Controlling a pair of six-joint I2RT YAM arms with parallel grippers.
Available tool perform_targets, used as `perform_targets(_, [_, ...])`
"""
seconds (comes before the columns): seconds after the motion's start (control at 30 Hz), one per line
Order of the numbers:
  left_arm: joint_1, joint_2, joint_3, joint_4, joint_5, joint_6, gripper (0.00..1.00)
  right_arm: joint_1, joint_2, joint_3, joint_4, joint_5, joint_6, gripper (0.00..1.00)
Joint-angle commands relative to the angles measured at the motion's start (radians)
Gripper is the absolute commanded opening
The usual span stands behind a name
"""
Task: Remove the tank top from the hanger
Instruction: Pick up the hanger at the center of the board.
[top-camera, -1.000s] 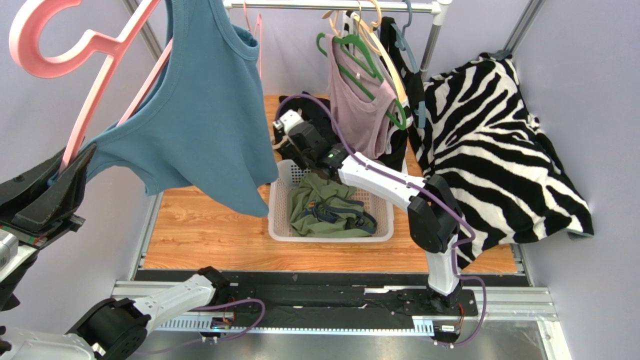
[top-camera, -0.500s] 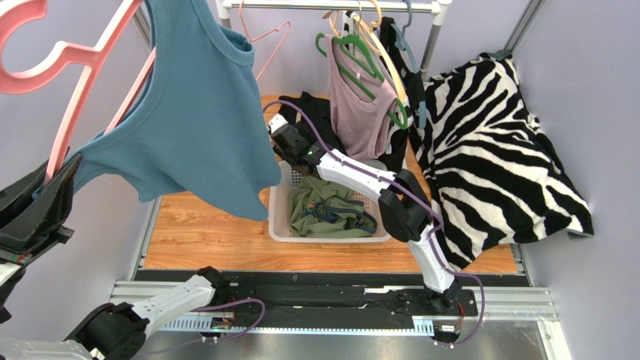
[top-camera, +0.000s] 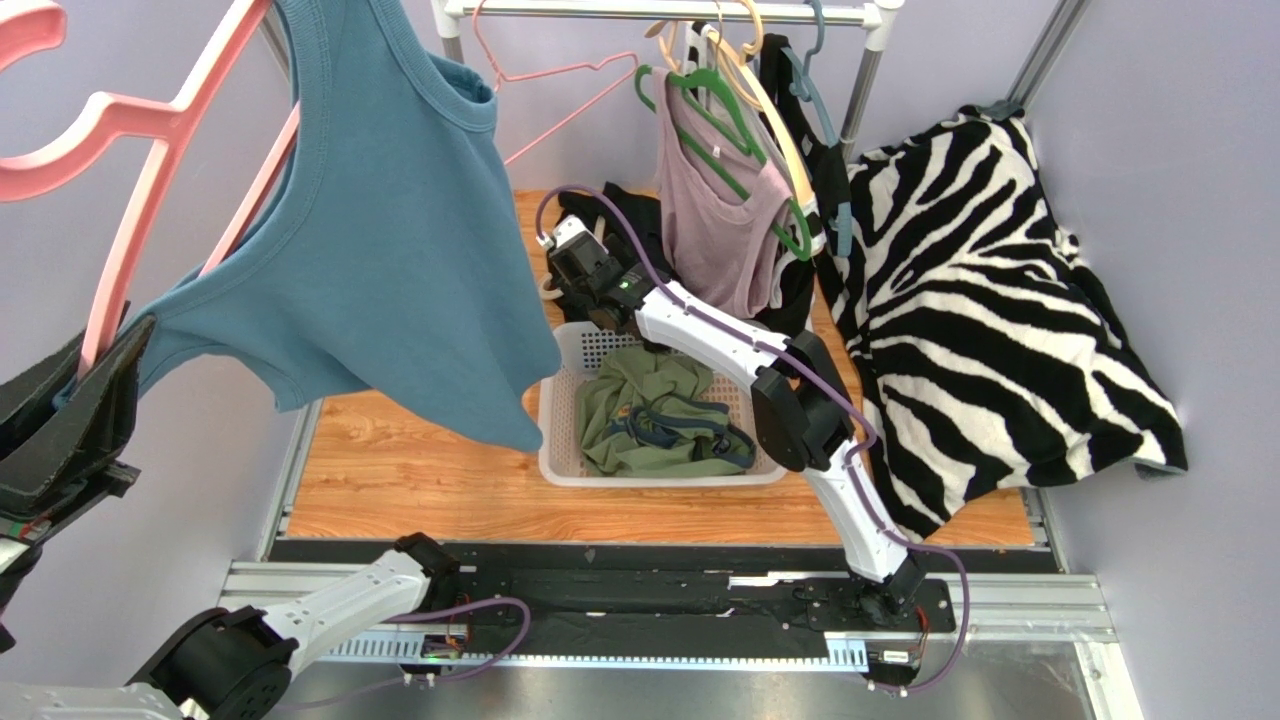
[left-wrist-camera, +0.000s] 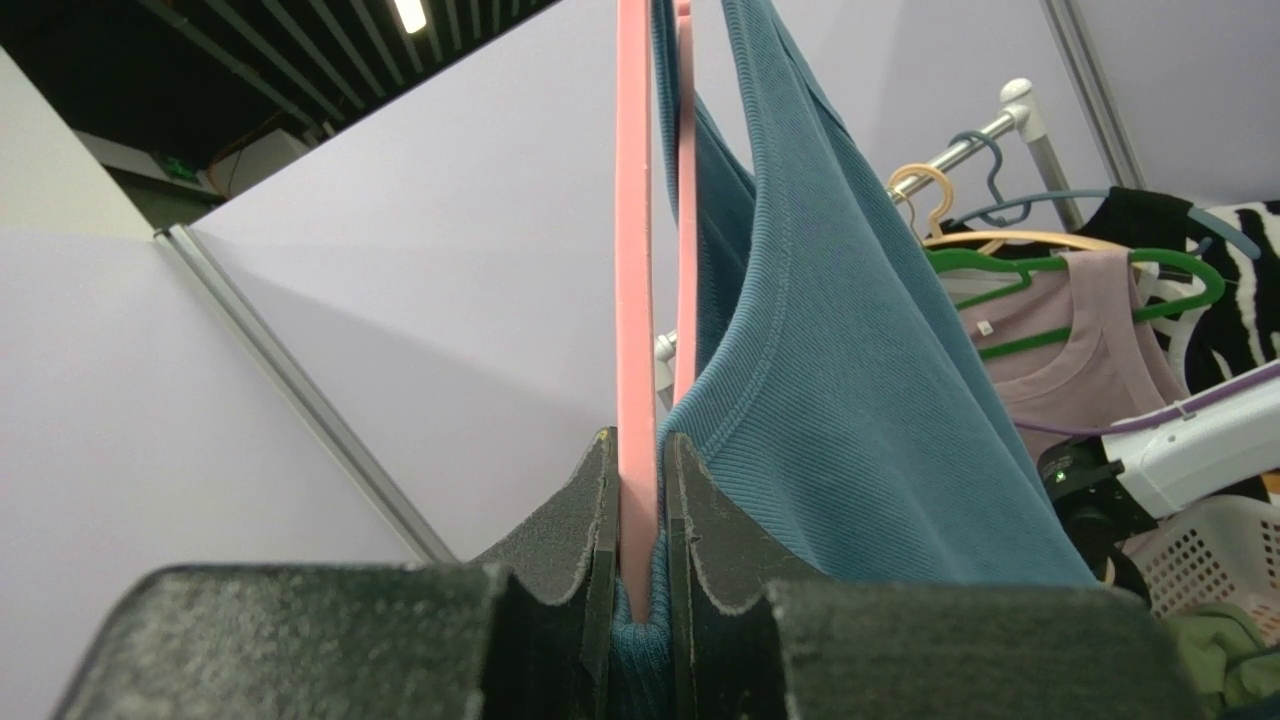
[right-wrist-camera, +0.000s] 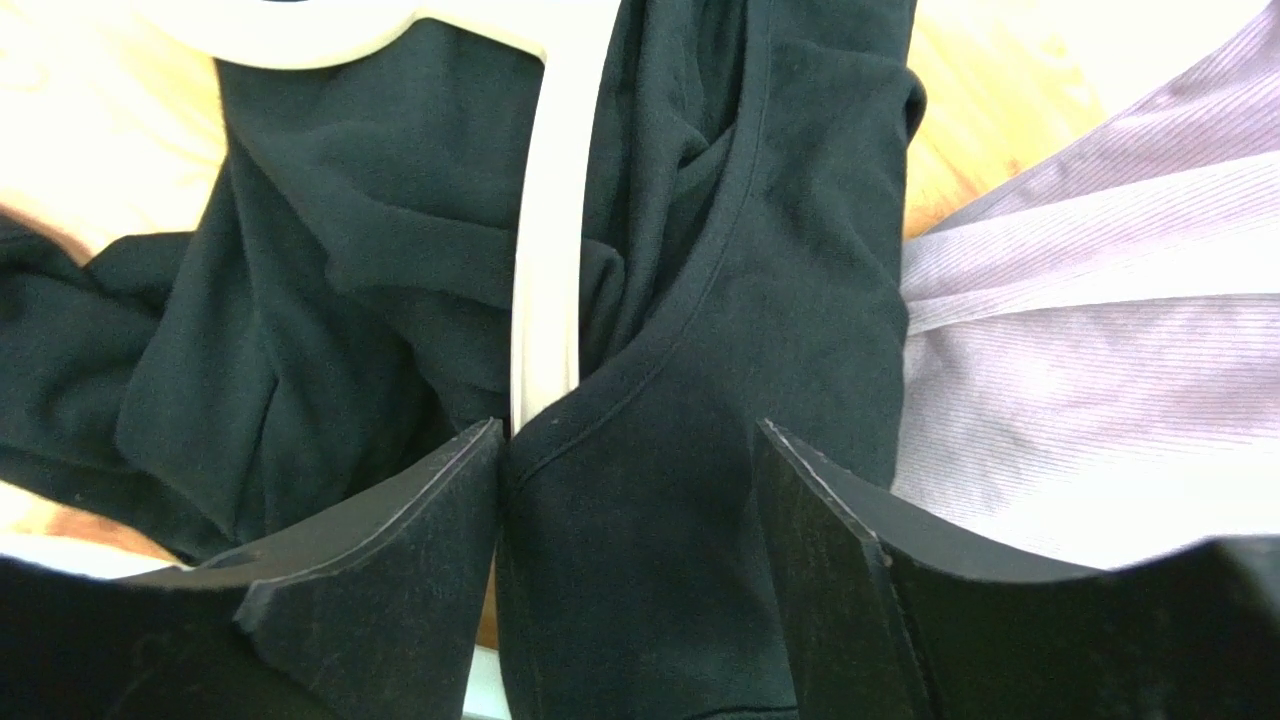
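Note:
A teal tank top (top-camera: 391, 255) hangs on a pink hanger (top-camera: 150, 165), held high at the left. My left gripper (top-camera: 75, 405) is shut on the end of the hanger's shoulder arm. In the left wrist view the pink hanger (left-wrist-camera: 637, 300) stands upright between the pads, with a fold of the teal tank top (left-wrist-camera: 857, 420) pinched beside it; my left gripper (left-wrist-camera: 643, 458) grips both. My right gripper (top-camera: 568, 255) hovers open behind the basket, apart from the tank top. Its jaws (right-wrist-camera: 631, 450) straddle a black garment (right-wrist-camera: 376, 300) without closing on it.
A white basket (top-camera: 553, 435) holds an olive garment (top-camera: 646, 413). A mauve top (top-camera: 721, 210) on a green hanger hangs from the rail (top-camera: 661, 12) with other hangers. A zebra-print blanket (top-camera: 992, 300) drapes at the right. A cream strip (right-wrist-camera: 549, 270) crosses the black garment.
My right gripper has lowered slightly at the black garment behind the basket. The hanger and tank top have shifted slightly left and swayed.

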Motion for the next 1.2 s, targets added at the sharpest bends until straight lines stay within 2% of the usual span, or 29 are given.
perform_targets(0.0, [0.006,-0.002,0.017,0.082,0.0,-0.012,0.0,-0.011,0.061,0.04,-0.102,-0.015,0.037,0.64])
perform_targets(0.17, [0.006,-0.004,0.018,0.082,0.0,-0.016,0.0,-0.023,0.064,0.014,-0.101,0.025,0.033,0.54])
perform_targets(0.3, [0.006,-0.004,0.017,0.076,0.003,-0.022,0.0,-0.034,0.061,0.008,-0.097,0.046,0.042,0.32])
perform_targets(0.6, [0.006,-0.007,0.007,0.071,0.003,-0.032,0.0,-0.039,0.02,0.039,-0.074,0.048,0.053,0.0])
perform_targets(0.9, [0.007,-0.002,0.012,0.079,-0.005,-0.03,0.0,-0.057,-0.204,-0.012,-0.048,-0.049,0.108,0.0])
perform_targets(1.07, [0.006,-0.002,0.006,0.082,-0.013,-0.027,0.0,-0.066,-0.327,-0.119,-0.038,-0.118,0.152,0.0])
perform_targets(1.17, [0.007,0.001,0.013,0.088,-0.017,-0.026,0.0,-0.066,-0.408,-0.18,-0.036,-0.152,0.232,0.0])
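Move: Just below the right fingers, roughly 2 cm to their right and 3 cm lower, lies the near arm of the cream hanger. Under it the black tank top is bunched on the board, its middle some 5 cm farther out and 4 cm down; the basket's middle is about 14 cm back and 7 cm right, 6 cm lower. The lilac tank top hangs some 15 cm right, 3 cm ahead and 15 cm above. From the left hand the hanger lies about 42 cm ahead, 27 cm right, 55 cm below. Sinking and sliding right, each by about 2 cm, the right hand closes its fingers on the hanger's near arm and the black cloth around it. With the grip kept, it then rises some 11 cm off the board, drawing back and a little farther right, its left side tilting up about 15 degrees. The left hand stays still, keeping hold of the pink hanger with the blue tank top. ##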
